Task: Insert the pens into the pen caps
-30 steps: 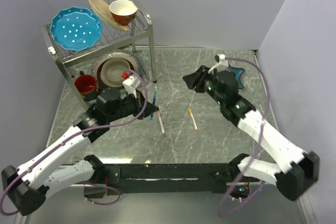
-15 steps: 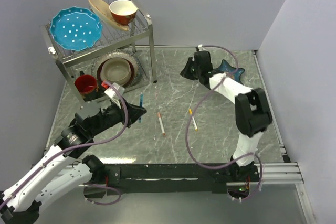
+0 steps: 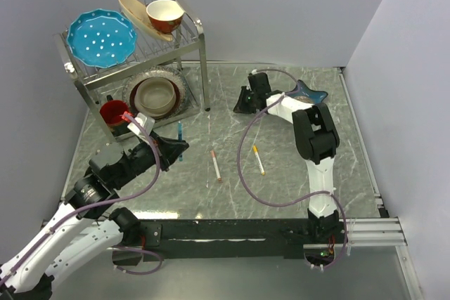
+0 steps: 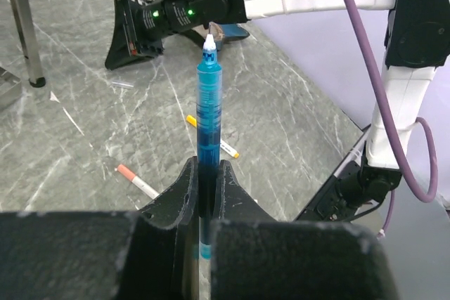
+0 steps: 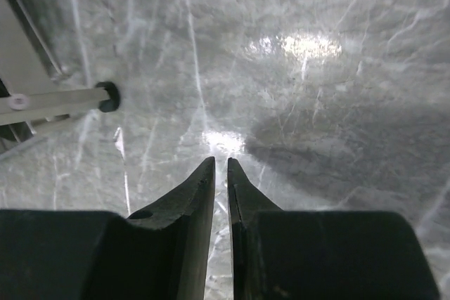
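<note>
My left gripper (image 3: 181,147) (image 4: 207,166) is shut on the light blue pen (image 4: 208,103) (image 3: 180,131), which stands up from the jaws with its white tip on top. A white pen with a pinkish-red end (image 3: 215,164) (image 4: 137,180) and a white pen with an orange end (image 3: 259,160) (image 4: 211,136) lie on the table. My right gripper (image 3: 239,107) (image 5: 220,163) is low over the far middle of the table, its jaws a thin slit apart with nothing between them. A small clear pen cap (image 4: 123,84) lies just beside its tips.
The dish rack (image 3: 200,40) holding plates and bowls stands at the back left, its leg (image 5: 105,96) (image 4: 31,79) close to my right gripper. A blue star-shaped dish (image 3: 313,96) sits at the back right. The right arm's purple cable (image 3: 246,166) loops above the orange pen.
The right arm has stretched toward the back middle of the table, and its jaws have narrowed. The left arm has drawn back to the left, still carrying the blue pen.
</note>
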### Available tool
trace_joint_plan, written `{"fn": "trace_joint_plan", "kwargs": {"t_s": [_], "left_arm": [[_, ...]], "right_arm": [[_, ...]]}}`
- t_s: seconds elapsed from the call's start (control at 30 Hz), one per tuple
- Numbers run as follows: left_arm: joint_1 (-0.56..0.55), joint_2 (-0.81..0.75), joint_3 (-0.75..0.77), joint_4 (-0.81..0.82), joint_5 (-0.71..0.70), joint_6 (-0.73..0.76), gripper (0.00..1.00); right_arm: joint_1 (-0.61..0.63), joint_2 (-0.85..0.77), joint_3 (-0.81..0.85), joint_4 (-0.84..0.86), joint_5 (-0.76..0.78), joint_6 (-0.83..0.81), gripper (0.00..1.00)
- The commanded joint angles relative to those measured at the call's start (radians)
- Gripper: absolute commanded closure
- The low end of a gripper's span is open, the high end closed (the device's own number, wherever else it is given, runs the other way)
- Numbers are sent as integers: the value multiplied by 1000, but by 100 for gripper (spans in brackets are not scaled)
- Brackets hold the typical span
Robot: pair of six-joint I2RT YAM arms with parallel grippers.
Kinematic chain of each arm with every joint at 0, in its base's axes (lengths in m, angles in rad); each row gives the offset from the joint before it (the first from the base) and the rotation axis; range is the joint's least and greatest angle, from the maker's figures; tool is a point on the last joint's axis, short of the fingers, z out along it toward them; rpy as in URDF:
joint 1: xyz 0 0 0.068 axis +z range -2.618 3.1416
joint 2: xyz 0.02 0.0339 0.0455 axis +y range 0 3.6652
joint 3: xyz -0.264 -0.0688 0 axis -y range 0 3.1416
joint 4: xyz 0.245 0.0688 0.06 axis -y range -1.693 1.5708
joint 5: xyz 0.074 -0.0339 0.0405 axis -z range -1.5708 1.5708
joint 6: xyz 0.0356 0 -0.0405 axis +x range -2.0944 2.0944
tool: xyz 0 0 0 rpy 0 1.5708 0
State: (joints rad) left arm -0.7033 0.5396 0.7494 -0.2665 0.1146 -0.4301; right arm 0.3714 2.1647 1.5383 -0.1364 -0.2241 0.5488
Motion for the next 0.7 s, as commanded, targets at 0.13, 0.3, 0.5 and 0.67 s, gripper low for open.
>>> {"fn": "trace_joint_plan", "kwargs": {"t_s": [0.13,0.3,0.5,0.67], "left_arm": [[4,-3,-2,30,-43,19,99],[2,-9,-4,35,-50,19,99],[4,-6,-4,32,-46,19,99],[4,-9,-8,33,-43,13,99]], "right_arm": [[11,46,63,-60,-67,-32,80],[24,0,-1,-77,-95,-99,80],[43,-42,-53,-138,-121,-190,79],[55,-155,-168,-146,-106,-248,78]]}}
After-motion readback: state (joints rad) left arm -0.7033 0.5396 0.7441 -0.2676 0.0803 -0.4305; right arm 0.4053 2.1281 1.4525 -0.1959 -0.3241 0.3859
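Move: The clear pen cap lies on the table some 4 cm back from the right hand, about level with it sideways and 4 cm lower. The rack foot stands about 3 cm ahead and 11 cm left of this hand; the yellow-capped pen is about 16 cm back and 7 cm right, the red-capped pen 18 cm back and 7 cm left. From the left hand, the clear cap is roughly 27 cm ahead, 14 cm right and 29 cm down. Lower the right gripper about 2 cm to bring its almost closed fingertips down close to the table just beyond the clear cap, then draw it back about 5 cm towards yourself at that height, gathering speed, with the fingertips coming against the cap. Swing the wrist some 10 degrees counter-clockwise on the way and leave the finger gap as it is. ##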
